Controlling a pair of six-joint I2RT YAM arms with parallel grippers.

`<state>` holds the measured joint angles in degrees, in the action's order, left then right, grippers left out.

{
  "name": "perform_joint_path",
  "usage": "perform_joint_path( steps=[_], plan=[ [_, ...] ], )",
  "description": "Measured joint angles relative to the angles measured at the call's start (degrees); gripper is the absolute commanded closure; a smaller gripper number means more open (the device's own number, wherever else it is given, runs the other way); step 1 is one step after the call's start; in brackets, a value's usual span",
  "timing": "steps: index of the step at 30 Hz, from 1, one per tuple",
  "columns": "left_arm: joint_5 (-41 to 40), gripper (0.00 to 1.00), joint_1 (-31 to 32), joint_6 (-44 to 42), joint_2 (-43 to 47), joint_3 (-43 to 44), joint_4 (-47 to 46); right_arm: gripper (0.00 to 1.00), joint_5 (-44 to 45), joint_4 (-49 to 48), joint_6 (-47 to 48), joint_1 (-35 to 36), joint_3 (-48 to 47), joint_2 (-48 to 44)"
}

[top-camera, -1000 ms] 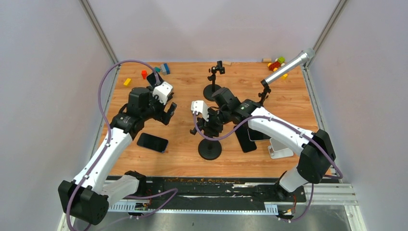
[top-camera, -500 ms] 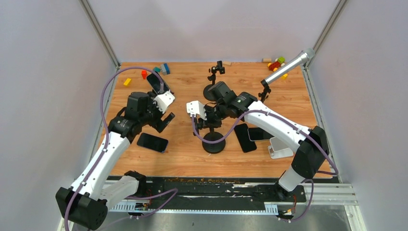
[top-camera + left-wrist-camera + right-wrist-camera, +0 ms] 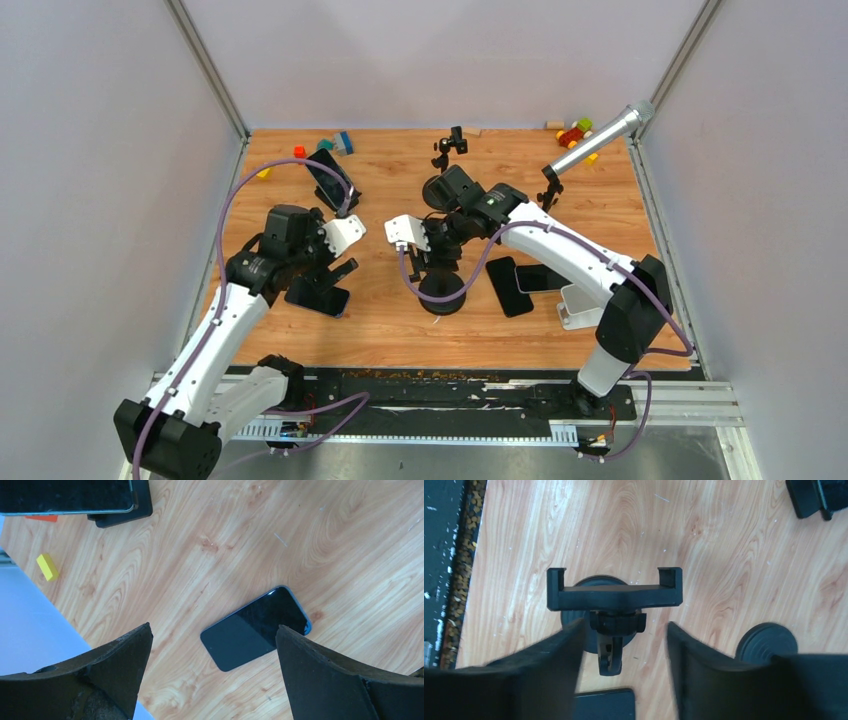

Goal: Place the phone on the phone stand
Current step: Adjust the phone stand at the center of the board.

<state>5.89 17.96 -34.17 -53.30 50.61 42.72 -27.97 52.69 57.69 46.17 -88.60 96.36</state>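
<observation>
A dark phone point(image 3: 255, 628) lies flat on the wooden table point(image 3: 380, 320), seen in the top view as phone point(image 3: 318, 297). My left gripper point(image 3: 212, 630) hangs open above it, the phone showing between the two fingers, apart from both. In the top view the left gripper point(image 3: 336, 274) is just over the phone's far end. The black phone stand point(image 3: 615, 592) with a round base point(image 3: 441, 296) stands at mid-table. My right gripper point(image 3: 625, 627) is open, its fingers on either side of the stand's neck below the empty clamp.
Another phone rests on a small stand point(image 3: 330, 178) at the back left. Two more phones point(image 3: 510, 286) lie right of the black stand, beside a white stand point(image 3: 580, 312). A second black stand point(image 3: 441, 186), a microphone point(image 3: 600, 140) and toy blocks point(image 3: 575, 132) sit at the back.
My left gripper has pulled back from the far left and come down over the flat phone. The right gripper and the black stand have shifted slightly away.
</observation>
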Motion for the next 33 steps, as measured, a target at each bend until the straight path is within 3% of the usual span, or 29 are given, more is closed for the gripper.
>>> perform_joint_path(
  steps=[3,6,15,20,27,33],
  plan=[
    [-0.02,0.0,0.0,-3.85,-0.59,-0.35,0.44,0.09,0.17,0.2,-0.35,-0.15,0.02,-0.02],
    [0.04,0.0,0.0,-9.03,-1.68,-1.7,1.16,0.0,0.17,0.17,-0.92,-0.24,0.28,-0.35],
    [1.44,0.0,-0.04,-31.17,-5.62,-7.63,4.31,0.0,-1.97,-0.35,-4.42,-0.68,5.03,-9.31],
    [1.73,0.0,-1.25,-41.81,-13.07,-8.5,5.38,0.01,-2.67,-1.77,-6.62,-1.05,9.4,-14.64],
    [3.15,0.0,-6.62,-51.23,-25.68,-5.81,6.84,0.01,-2.95,-3.67,-8.41,-2.12,15.34,-18.93],
    [3.96,0.0,-8.37,-56.3,-28.0,-5.64,6.32,0.02,-3.26,-4.31,-8.98,-2.89,16.59,-19.8]
  ],
)
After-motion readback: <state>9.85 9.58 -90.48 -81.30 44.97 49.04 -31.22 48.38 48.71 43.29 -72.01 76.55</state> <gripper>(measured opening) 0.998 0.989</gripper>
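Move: Below the left hand, the loose phone lies about 16 cm down, some 4 cm left and 2 cm back; the phone already on its dark stand is about 21 cm ahead, level sideways, 11 cm down. The right hand has the round-footed stand's clamp about 3 cm left, 1 cm back and near its own height; from that hand a flat black phone lies 12 cm right, 1 cm back, and the second round stand's foot 21 cm ahead, 1 cm left, both 17 cm below. Sinking about 15 cm and swinging roughly 5 cm left with a slight draw back, the left hand comes down towards the loose phone, fingers wide open, turning clockwise until they point nearly straight down. Meanwhile the right hand spreads its half-open fingers fully at the stand's clamp, then backs off right and back by some 7 cm, rising nearly 4 cm before easing down slightly. ##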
